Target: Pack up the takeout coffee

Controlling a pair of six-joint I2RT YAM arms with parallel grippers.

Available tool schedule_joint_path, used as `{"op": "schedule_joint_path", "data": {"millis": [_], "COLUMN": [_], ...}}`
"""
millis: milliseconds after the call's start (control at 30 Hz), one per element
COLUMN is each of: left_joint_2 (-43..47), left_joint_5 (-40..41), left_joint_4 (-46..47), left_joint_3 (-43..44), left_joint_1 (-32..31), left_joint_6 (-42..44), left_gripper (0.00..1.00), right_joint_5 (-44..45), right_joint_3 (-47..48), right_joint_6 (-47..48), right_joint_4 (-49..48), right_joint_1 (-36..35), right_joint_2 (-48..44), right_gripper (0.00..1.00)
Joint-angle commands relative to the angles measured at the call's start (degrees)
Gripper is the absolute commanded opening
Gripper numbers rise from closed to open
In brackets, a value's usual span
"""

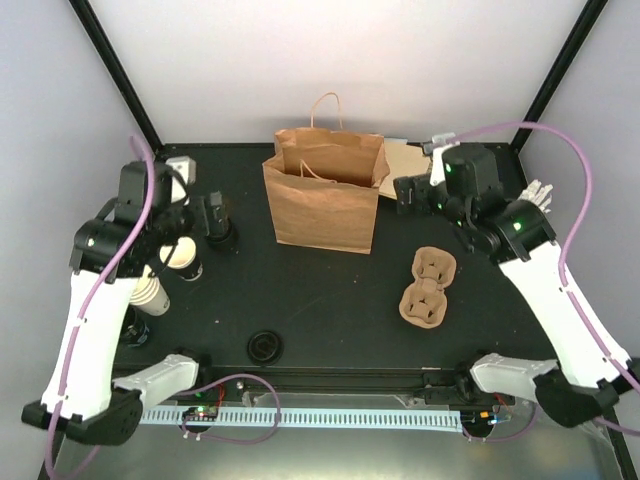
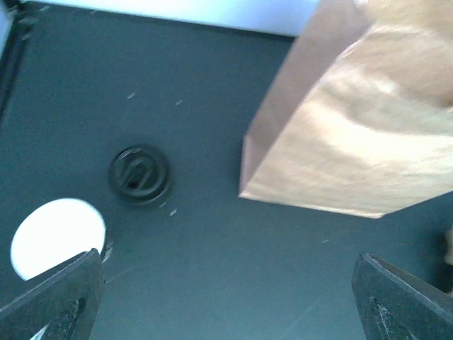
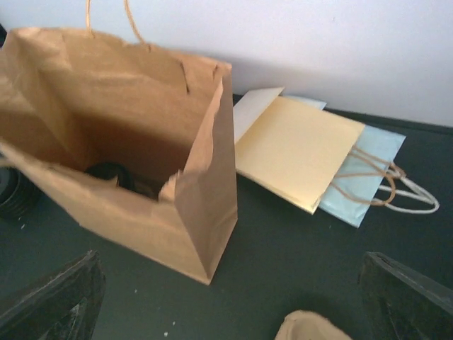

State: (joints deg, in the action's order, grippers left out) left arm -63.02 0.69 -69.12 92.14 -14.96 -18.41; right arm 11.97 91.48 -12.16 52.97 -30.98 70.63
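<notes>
Two takeout coffee cups stand at the left of the table, partly under my left arm: one (image 1: 183,256) cream-rimmed with a black sleeve, the other (image 1: 150,293) just in front of it. The left wrist view shows one round white cup top (image 2: 58,237) at its lower left. My left gripper (image 1: 217,222) (image 2: 226,308) hovers open beside the cups with nothing between its fingers. My right gripper (image 1: 405,193) (image 3: 230,304) is open and bare, right of the open brown paper bag (image 1: 322,195) (image 3: 120,142). Something dark (image 3: 106,172) lies inside the bag.
A brown pulp cup carrier (image 1: 428,286) (image 3: 311,329) lies right of centre. A black lid (image 1: 265,345) (image 2: 139,174) sits near the front edge. Flat folded bags, tan (image 3: 297,145) and light blue (image 3: 368,173), lie behind the brown bag at the back right.
</notes>
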Motion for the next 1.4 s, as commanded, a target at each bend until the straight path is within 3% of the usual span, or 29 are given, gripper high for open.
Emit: {"op": "schedule_joint_path", "data": {"millis": [0, 167, 300, 500, 733, 933, 1100, 1367], "left_joint_2": [5.3, 12.1, 14.2, 16.1, 15.4, 17.1, 18.1, 13.9], "left_joint_5": [7.5, 11.6, 17.2, 20.8, 29.1, 27.8, 20.8, 13.4], "left_joint_4": [-6.1, -7.4, -10.1, -10.7, -16.7, -13.5, -7.0, -3.4], "left_joint_3": [-7.1, -15.8, -17.4, -17.2, -16.9, -18.0, -22.4, -25.9], "left_joint_1": [3.4, 6.7, 8.9, 15.9, 24.5, 37.1, 43.8, 59.4], "left_joint_6": [-0.4, -2.0, -4.6, -9.3, -23.9, -26.5, -33.0, -30.9], "left_gripper": [0.97, 0.93, 0.86, 0.75, 0.68, 0.66, 0.64, 0.65], "right_joint_5": [-3.2, -6.9, -9.7, -15.3, -18.7, -19.3, -20.1, -18.0], "right_joint_3": [-9.1, -20.4, -26.2, -28.6, -29.1, -28.9, -28.6, -29.7], "right_joint_6": [-1.7, -4.4, -5.7, -6.1, -5.7, -4.3, -4.1, -4.5], "right_joint_4": [-1.0, -3.5, -5.6, -6.6, -6.2, -4.9, -3.8, -1.4], "right_joint_1": [0.3, 0.3, 0.3, 0.3, 0.3, 0.3, 0.3, 0.3], "right_joint_2": [-6.5, -15.7, -20.4, -21.4, -21.8, -21.8, -21.7, -23.3], "right_gripper": [1.00, 1.00, 1.00, 1.00, 1.00, 1.00, 1.00, 1.00]}}
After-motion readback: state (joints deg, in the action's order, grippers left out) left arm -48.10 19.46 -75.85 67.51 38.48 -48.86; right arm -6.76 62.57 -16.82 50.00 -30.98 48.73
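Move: The black cup, the left hand's likely goal, stands roughly 28 cm to its left, 11 cm back and 32 cm below. Measured from that same hand, the white cup stack is some 22 cm left and 1 cm back, the sleeved cup 17 cm left and 8 cm ahead. For the right hand, the cup carrier lies about 9 cm right, practically level fore and aft, 36 cm below; the bag stands 18 cm left, 20 cm ahead. Leftward, back and down, the left hand swings about 23 cm left from beside the bag towards the black cup and white cup stack, turning nearly 90 degrees counter-clockwise while its fingers narrow from wide open to about two-thirds. The right hand, fingers wide open, draws back and down some 9 cm each, then almost stops near the carrier, its wrist tipped down and turned slightly counter-clockwise. Neither touches anything. ##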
